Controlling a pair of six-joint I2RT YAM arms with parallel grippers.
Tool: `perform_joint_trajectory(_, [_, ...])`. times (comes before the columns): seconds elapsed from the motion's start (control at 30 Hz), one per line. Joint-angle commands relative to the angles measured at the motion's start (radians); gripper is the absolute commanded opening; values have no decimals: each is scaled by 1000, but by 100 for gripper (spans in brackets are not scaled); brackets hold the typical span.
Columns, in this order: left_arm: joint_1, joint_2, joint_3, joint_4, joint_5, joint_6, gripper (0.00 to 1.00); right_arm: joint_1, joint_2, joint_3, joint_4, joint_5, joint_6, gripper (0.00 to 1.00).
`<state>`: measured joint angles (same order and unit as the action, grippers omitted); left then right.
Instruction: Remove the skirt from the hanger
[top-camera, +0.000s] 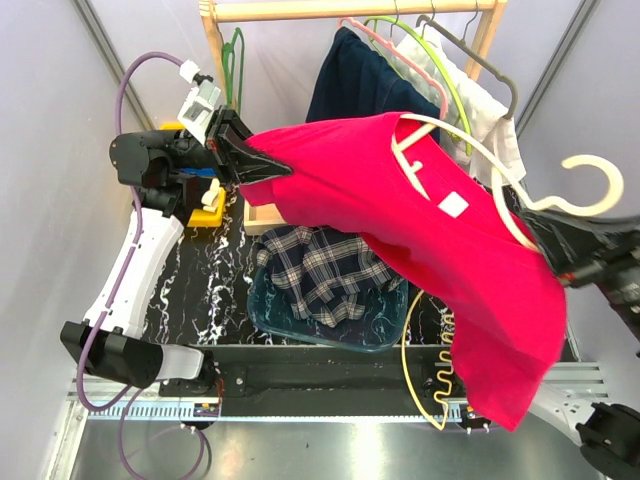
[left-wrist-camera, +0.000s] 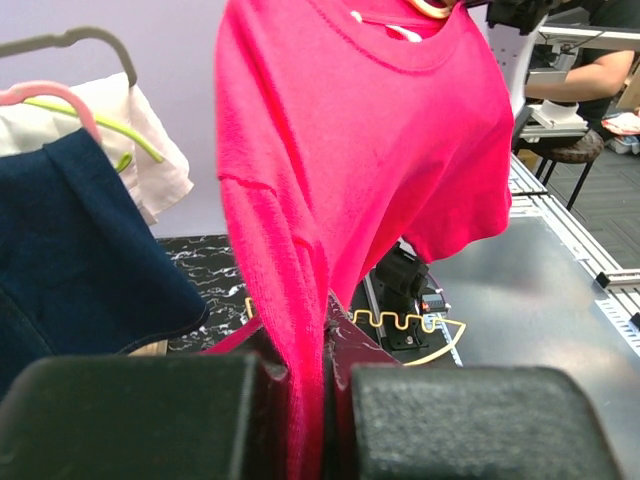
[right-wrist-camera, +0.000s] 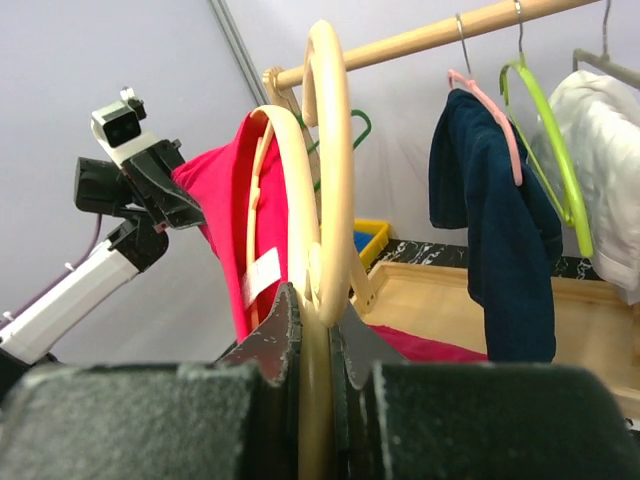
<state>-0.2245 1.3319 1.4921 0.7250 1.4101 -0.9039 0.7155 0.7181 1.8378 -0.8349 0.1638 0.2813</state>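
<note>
The dark navy skirt (top-camera: 350, 85) hangs on the pale pink hanger (top-camera: 372, 38) on the wooden rail, untouched; both also show in the left wrist view (left-wrist-camera: 70, 250) (left-wrist-camera: 50, 93) and the right wrist view (right-wrist-camera: 490, 230) (right-wrist-camera: 490, 105). My left gripper (top-camera: 262, 165) (left-wrist-camera: 310, 345) is shut on a fold of a red T-shirt (top-camera: 400, 210) (left-wrist-camera: 350, 150), stretched out in front of the rack. My right gripper (top-camera: 560, 262) (right-wrist-camera: 322, 310) is shut on the cream hanger (top-camera: 590, 206) (right-wrist-camera: 330, 150) inside that T-shirt's collar.
A plaid shirt (top-camera: 320, 270) lies in a clear bin below the T-shirt. On the rail (top-camera: 350, 8) hang a green wire hanger (top-camera: 235, 60), a lime hanger (top-camera: 440, 70), and a grey hanger (top-camera: 480, 60) with a white garment (top-camera: 490, 110). A yellow hanger (top-camera: 425, 380) lies near the table's front.
</note>
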Motion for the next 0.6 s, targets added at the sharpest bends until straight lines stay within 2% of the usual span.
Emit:
perform_joint_trajectory(0.0, [13, 9, 53, -10, 12, 33, 5, 53, -135, -9, 209, 388, -34, 0])
perform_joint_trajectory(0.27, [7, 3, 59, -68, 20, 74, 5, 93, -239, -121, 488, 428, -186, 0])
perform_joint_trajectory(0.43, [7, 1, 68, -84, 17, 83, 6, 139, -217, -227, 614, 466, -231, 0])
perform_joint_trajectory(0.5, [5, 3, 86, -96, 15, 85, 6, 137, -181, -261, 782, 480, -342, 0])
perform_joint_trajectory(0.53, [5, 6, 97, -108, 16, 92, 6, 134, -151, -328, 886, 477, -435, 0])
perform_joint_trajectory(0.57, [2, 7, 109, -140, 18, 102, 7, 136, -135, -374, 1103, 458, -476, 0])
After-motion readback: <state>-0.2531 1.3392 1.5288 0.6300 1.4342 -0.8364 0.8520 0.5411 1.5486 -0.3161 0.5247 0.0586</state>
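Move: Just ahead and to the left of the right hand, which already grips the hanger by its neck, is the red shirt's collar: about 6 cm forward, 8 cm left and a little lower. From the right hand, the navy garment hangs roughly 27 cm ahead, 18 cm left and 15 cm down; the plaid skirt in the tub is some 10 cm ahead, 27 cm left and 50 cm below. The left hand still pinches the shirt's sleeve, with the collar about 22 cm to its right, 4 cm back and slightly higher. Pulling the hanger away from the left hand, the right hand travels about 7 cm to the right, then mainly rises, some 3 to 4 cm in all, easing forward a little at the end. Its fingers keep their grip on the hanger as the wrist tips up about 15 degrees, turns about as far clockwise and rolls left side up. The left hand stays nearly in place, holding the sleeve back against the pull. ##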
